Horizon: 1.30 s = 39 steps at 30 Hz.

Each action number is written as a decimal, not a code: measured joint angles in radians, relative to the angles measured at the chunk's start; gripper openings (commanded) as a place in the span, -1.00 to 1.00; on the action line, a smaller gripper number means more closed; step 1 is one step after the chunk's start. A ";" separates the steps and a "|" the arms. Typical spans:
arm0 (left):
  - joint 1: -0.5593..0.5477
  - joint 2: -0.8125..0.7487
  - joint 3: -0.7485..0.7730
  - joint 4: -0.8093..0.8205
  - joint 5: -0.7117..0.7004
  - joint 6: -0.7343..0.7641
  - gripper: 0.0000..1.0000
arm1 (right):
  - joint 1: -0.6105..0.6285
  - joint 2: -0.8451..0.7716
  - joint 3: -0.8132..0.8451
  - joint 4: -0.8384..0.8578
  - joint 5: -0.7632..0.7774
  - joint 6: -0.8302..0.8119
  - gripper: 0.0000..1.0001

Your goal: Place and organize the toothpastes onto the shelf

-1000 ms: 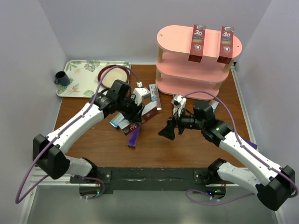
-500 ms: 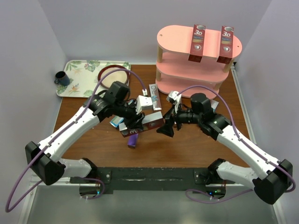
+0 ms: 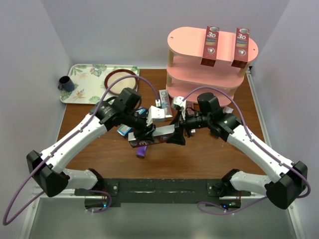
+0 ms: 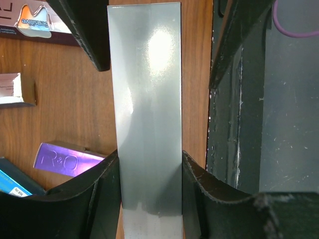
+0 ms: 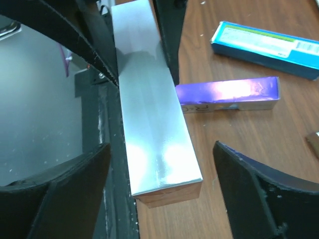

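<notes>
My left gripper (image 4: 149, 164) is shut on a toothpaste carton (image 4: 147, 99) with a shiny silver face, held above the table mid-front (image 3: 160, 133). My right gripper (image 5: 159, 172) is open, its two fingers (image 5: 75, 186) straddling the carton's free end (image 5: 159, 149) with a gap on each side. The pink shelf (image 3: 212, 64) stands at the back right, with two red 3D cartons (image 3: 210, 46) (image 3: 241, 47) lying across its top board. A purple carton (image 5: 229, 94) and a blue one (image 5: 264, 47) lie on the wood below.
More loose cartons lie on the table around the left arm, among them a silver-white one (image 3: 164, 97) near the shelf's foot. A floral tray (image 3: 84, 82) at the back left holds a dark cup (image 3: 66, 83) and a round dish (image 3: 121, 82).
The left arm turned the held carton and moved it a little toward the front. The right arm moved left until its open fingers came around the carton's free end, and they have narrowed slightly.
</notes>
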 measured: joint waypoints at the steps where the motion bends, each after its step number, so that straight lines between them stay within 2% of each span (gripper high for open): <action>1: 0.000 0.001 0.000 -0.002 0.001 0.001 -0.47 | 0.002 0.005 0.004 -0.010 -0.008 -0.009 0.45; 3: -0.001 0.005 0.002 -0.008 0.001 0.002 -0.42 | 0.004 0.015 0.010 -0.028 -0.020 -0.025 0.20; 4: -0.002 0.006 0.004 -0.010 0.000 0.003 -0.40 | 0.006 0.019 0.011 -0.035 -0.024 -0.032 -0.04; 6: -0.005 0.008 0.005 -0.018 0.005 0.009 -0.30 | 0.008 0.022 0.011 -0.045 -0.025 -0.044 -0.28; 7: -0.005 0.008 0.006 -0.021 0.005 0.008 -0.19 | 0.007 0.022 0.011 -0.045 -0.030 -0.051 -0.52; 9: -0.006 0.008 0.006 -0.029 0.004 0.006 -0.03 | 0.008 0.019 0.011 -0.047 -0.033 -0.057 -0.73; 10: -0.006 0.008 0.007 -0.030 0.003 0.006 0.16 | 0.009 0.019 0.011 -0.046 -0.032 -0.054 -0.77; 12: -0.006 0.008 0.007 -0.023 -0.008 -0.002 0.38 | 0.010 0.015 0.009 -0.039 -0.028 -0.042 -0.84; 16: -0.006 -0.022 0.000 0.053 -0.113 -0.043 0.87 | 0.009 -0.031 -0.040 0.036 0.019 0.074 -0.88; 19: -0.009 -0.092 -0.037 0.143 -0.244 -0.122 0.99 | 0.009 -0.074 -0.083 0.112 0.075 0.174 -0.88; 25: -0.013 -0.282 -0.120 0.369 -0.647 -0.441 1.00 | 0.007 -0.176 -0.175 0.314 0.245 0.393 -0.85; 28: -0.008 -0.383 -0.169 0.484 -0.854 -0.669 1.00 | 0.009 -0.226 -0.229 0.390 0.319 0.494 -0.83; 32: -0.008 -0.476 -0.254 0.581 -0.970 -0.955 1.00 | 0.018 -0.267 -0.299 0.497 0.419 0.624 -0.82; 36: -0.013 -0.475 -0.362 0.685 -0.978 -1.192 1.00 | 0.046 -0.293 -0.371 0.589 0.538 0.743 -0.81; 39: -0.037 -0.436 -0.426 0.722 -0.976 -1.307 1.00 | 0.064 -0.300 -0.404 0.631 0.597 0.805 -0.81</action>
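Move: The 3D toothpaste box is held in the air: its middle lies about 4 cm to the left hand's right, and about 9 cm left of the right hand, whose open fingers straddle its right end. From the right hand, on the table some 20 cm below, the purple box lies about 9 cm ahead and 15 cm left, the silver box 20 cm ahead and 9 cm right. The blue box is about 19 cm ahead and 7 cm left of the left hand. The right fingers close on the right end of the 3D box; only then do the left fingers open wide and let go. The left hand leaves forward, left and up, rising about 13 cm before dropping 5 and easing back right, its wrist swinging sharply counter-clockwise. The right keeps its grip, carrying the box forward and up about 5 cm while turning some 40 degrees clockwise and rolling its left side up. ##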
